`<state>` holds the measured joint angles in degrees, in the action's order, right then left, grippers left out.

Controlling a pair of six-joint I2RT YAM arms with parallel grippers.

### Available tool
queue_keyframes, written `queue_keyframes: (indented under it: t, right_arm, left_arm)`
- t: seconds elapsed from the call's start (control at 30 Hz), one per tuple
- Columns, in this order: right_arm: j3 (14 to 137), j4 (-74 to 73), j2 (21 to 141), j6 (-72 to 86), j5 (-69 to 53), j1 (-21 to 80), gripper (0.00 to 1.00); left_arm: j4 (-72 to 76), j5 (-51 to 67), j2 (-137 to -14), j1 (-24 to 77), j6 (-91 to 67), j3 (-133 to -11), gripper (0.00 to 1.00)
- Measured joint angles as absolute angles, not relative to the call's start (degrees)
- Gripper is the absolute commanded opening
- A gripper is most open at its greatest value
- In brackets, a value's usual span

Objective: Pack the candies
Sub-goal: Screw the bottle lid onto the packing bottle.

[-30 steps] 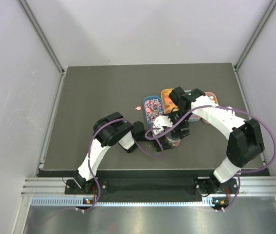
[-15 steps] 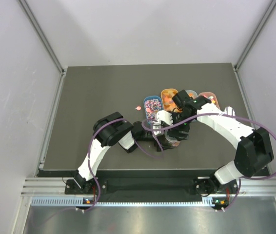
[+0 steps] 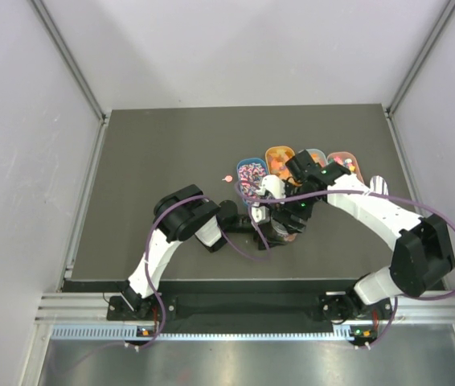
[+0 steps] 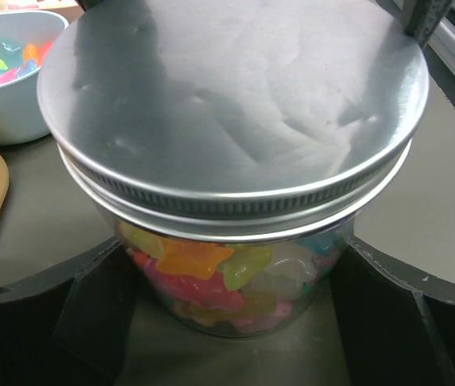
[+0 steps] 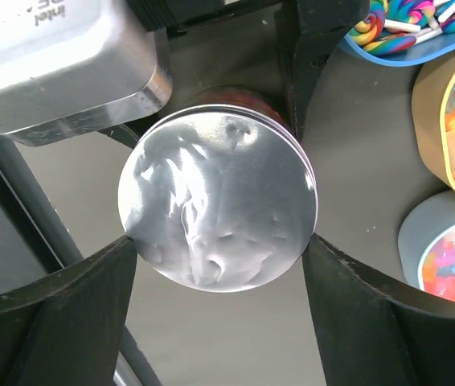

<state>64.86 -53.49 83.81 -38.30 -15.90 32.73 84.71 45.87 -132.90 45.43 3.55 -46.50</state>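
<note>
A clear round jar [image 4: 285, 277] full of candies [image 4: 195, 269] in mixed colours stands on the dark table. My left gripper [image 4: 231, 265] is shut on the jar's body, one finger against each side. A silver lid [image 4: 227, 96] rests on the jar's mouth. My right gripper [image 5: 219, 245] comes from above and is shut on the lid [image 5: 215, 209], its fingers pressing the rim on both sides. In the top view both grippers meet at the jar [image 3: 281, 231], which is mostly hidden under them.
Oval trays of sweets stand just behind the jar: a blue one [image 3: 247, 165], an orange one [image 3: 276, 153] and others to the right, partly under the right arm. One pink sweet [image 3: 227, 178] lies loose to their left. A pale bowl [image 4: 6, 104] is behind the jar, to its right.
My right wrist has turned above the jar, and its elbow has swung out to the right. The left arm has stayed still.
</note>
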Motion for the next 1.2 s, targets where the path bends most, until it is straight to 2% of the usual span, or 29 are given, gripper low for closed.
queue_keyframes:
  t: [0.03,0.07,0.1,0.3,0.57,0.87,1.2]
  right_arm:
    - [64.55,-53.15,83.59,-38.06,-15.88,32.73,0.81]
    - [64.34,-52.95,83.33,-38.09,-15.92,32.73,0.98]
    - [64.03,-52.71,83.07,-37.89,-15.99,32.73,1.00]
    - [60.77,-49.39,82.96,-44.21,-16.53,33.01,1.00]
    - [61.14,-52.99,83.02,-60.69,-15.68,33.01,1.00]
    - [66.85,-60.23,84.88,-75.20,-17.78,33.01,1.00]
    - [71.37,-64.34,88.23,-81.01,-22.83,33.98,1.00]
  left_arm:
    - [84.71,45.82,-132.90,45.43,3.53,-46.50,0.00]
    - [84.71,45.80,-132.90,45.43,3.53,-46.50,0.00]
    - [84.68,45.67,-132.90,45.43,3.40,-46.50,0.00]
    - [84.64,45.43,-132.90,45.47,3.09,-46.48,0.00]
    - [84.71,45.45,-132.90,45.47,3.40,-46.48,0.00]
    - [84.73,45.39,-132.90,45.54,3.66,-46.48,0.00]
    - [84.66,44.99,-132.90,45.56,2.98,-46.48,0.00]
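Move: My right hand's fingers are already closed on the bottle lid, its middle within about 1 cm of my right hand point, on the left side. Out beyond stand the orange box, some 18 cm straight ahead, the blue lollipop box, roughly 16 cm ahead and 9 cm left, and the pale blue box, 17 cm ahead and 10 cm right, all about 6 cm lower. From my left hand, clasping the bottle below, the lid sits roughly 5 cm straight above. I open my right fingers wide to let go of the lid, dipping about 1.5 cm around it, then swing the wrist back counter-clockwise some 40 degrees for another bite. While turning I ease about 1 cm right, then rise roughly 2.5 cm and shift nearly 3 cm left, staying over the bottle with the fingers open. My left hand keeps its still hold on the bottle. ##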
